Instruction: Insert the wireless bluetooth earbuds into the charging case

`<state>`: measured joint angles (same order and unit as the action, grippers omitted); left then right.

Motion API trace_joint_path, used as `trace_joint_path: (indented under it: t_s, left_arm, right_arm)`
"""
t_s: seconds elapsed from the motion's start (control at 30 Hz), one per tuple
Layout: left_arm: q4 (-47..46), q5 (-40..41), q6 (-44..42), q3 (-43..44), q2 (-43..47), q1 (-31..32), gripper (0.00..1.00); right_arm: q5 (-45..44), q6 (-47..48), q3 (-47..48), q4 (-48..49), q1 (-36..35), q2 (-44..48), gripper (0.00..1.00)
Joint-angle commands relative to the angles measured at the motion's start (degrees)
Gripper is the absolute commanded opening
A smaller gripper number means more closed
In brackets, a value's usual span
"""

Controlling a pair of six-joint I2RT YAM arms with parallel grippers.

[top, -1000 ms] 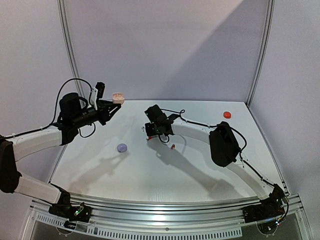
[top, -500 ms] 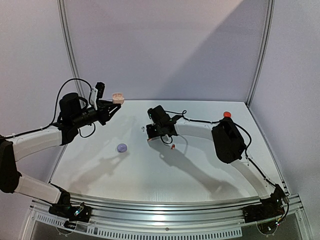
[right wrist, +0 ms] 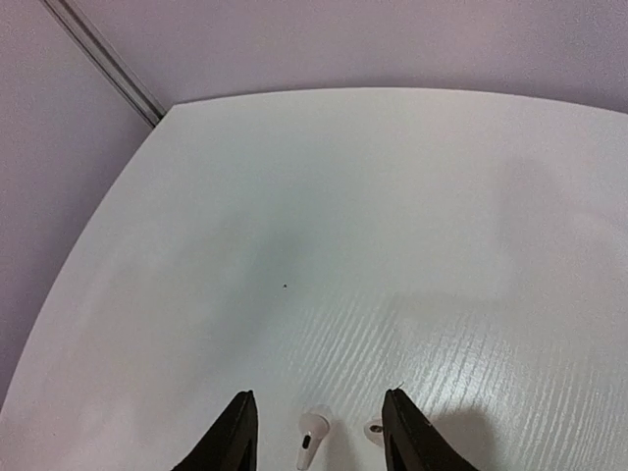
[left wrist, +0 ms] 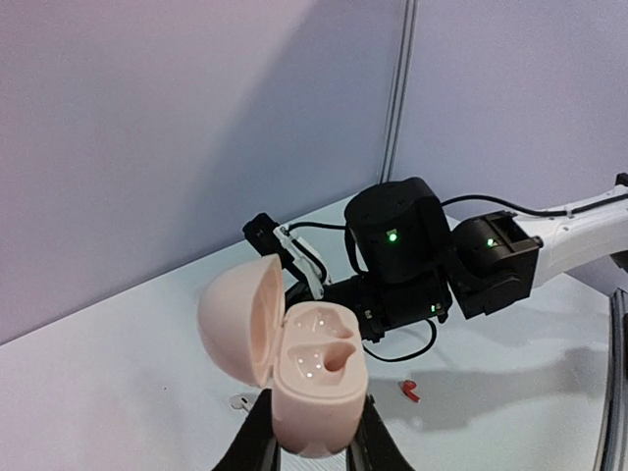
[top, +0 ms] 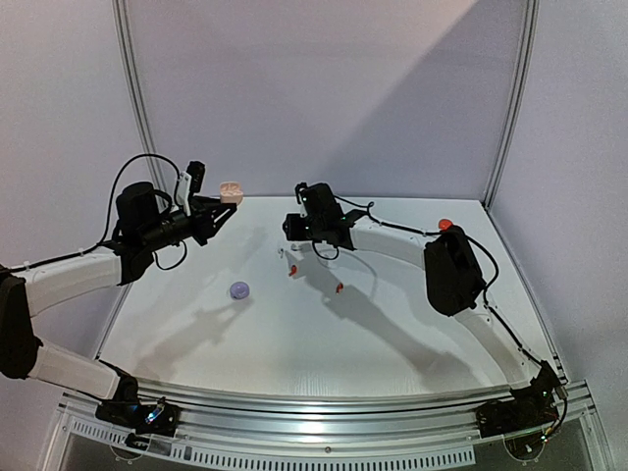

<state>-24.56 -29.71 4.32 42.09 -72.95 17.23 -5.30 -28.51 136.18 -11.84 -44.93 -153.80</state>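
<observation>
My left gripper (left wrist: pixel 312 446) is shut on the base of a pink charging case (left wrist: pixel 312 381), which it holds in the air with the lid (left wrist: pixel 238 316) swung open and both sockets empty. From above, the case (top: pixel 232 192) hangs over the table's back left. My right gripper (right wrist: pixel 314 430) stands open well above the table, with two white earbuds (right wrist: pixel 311 433) (right wrist: pixel 374 430) lying below its fingers and touching neither. Two red earbuds (top: pixel 292 270) (top: pixel 339 287) lie on the table near my right gripper (top: pixel 294 235).
A lilac round case (top: pixel 239 289) lies shut on the left of the table and a red one (top: pixel 446 225) at the back right. The right arm's cables (left wrist: pixel 392 294) hang close behind the pink case. Metal frame posts (top: pixel 132 108) stand at the back corners.
My right gripper has opened and moved up and toward the back, and one red earbud now lies uncovered where it was. The left arm and pink case have not moved.
</observation>
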Motion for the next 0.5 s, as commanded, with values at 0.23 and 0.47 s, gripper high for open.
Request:
trace_joint_path:
  t_s: [0.23, 0.47]
  left_arm:
    - [-1.3, 0.5, -0.5, -1.3, 0.8, -2.0, 0.0]
    - [-1.7, 0.1, -0.3, -1.7, 0.6, -2.9, 0.0]
  right_arm:
    - [7.6, -21.5, 5.4, 11.0, 1.7, -9.1, 0.44]
    - [8.6, -27.6, 5.7, 10.5, 2.5, -10.7, 0.43]
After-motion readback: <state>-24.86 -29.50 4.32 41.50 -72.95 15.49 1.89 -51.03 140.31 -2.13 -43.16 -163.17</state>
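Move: The right hand hovers empty, its half-open fingers aimed forward-left and down; the nearer white earbud lies about 2 cm ahead, 2 cm to its left and 8 cm below. The second white earbud is roughly 2 cm beyond that one and 3 cm to its right, and a red earbud about 5 cm back and 1 cm right of the hand. From the left hand, which holds the open pink case, the nearer white earbud is some 16 cm ahead, 9 cm right and 25 cm below. The right hand first eases forward and left by about 2 cm with a slight lift, to get over the nearer white earbud, then sinks straight down towards it, ending some 5 cm lower than it began. As it goes the wrist rolls some 25 degrees about the fingers' line, left side rising, and the fingers stay half open around nothing; the left hand keeps its hold on the open case and drifts only about a centimetre to its left. ##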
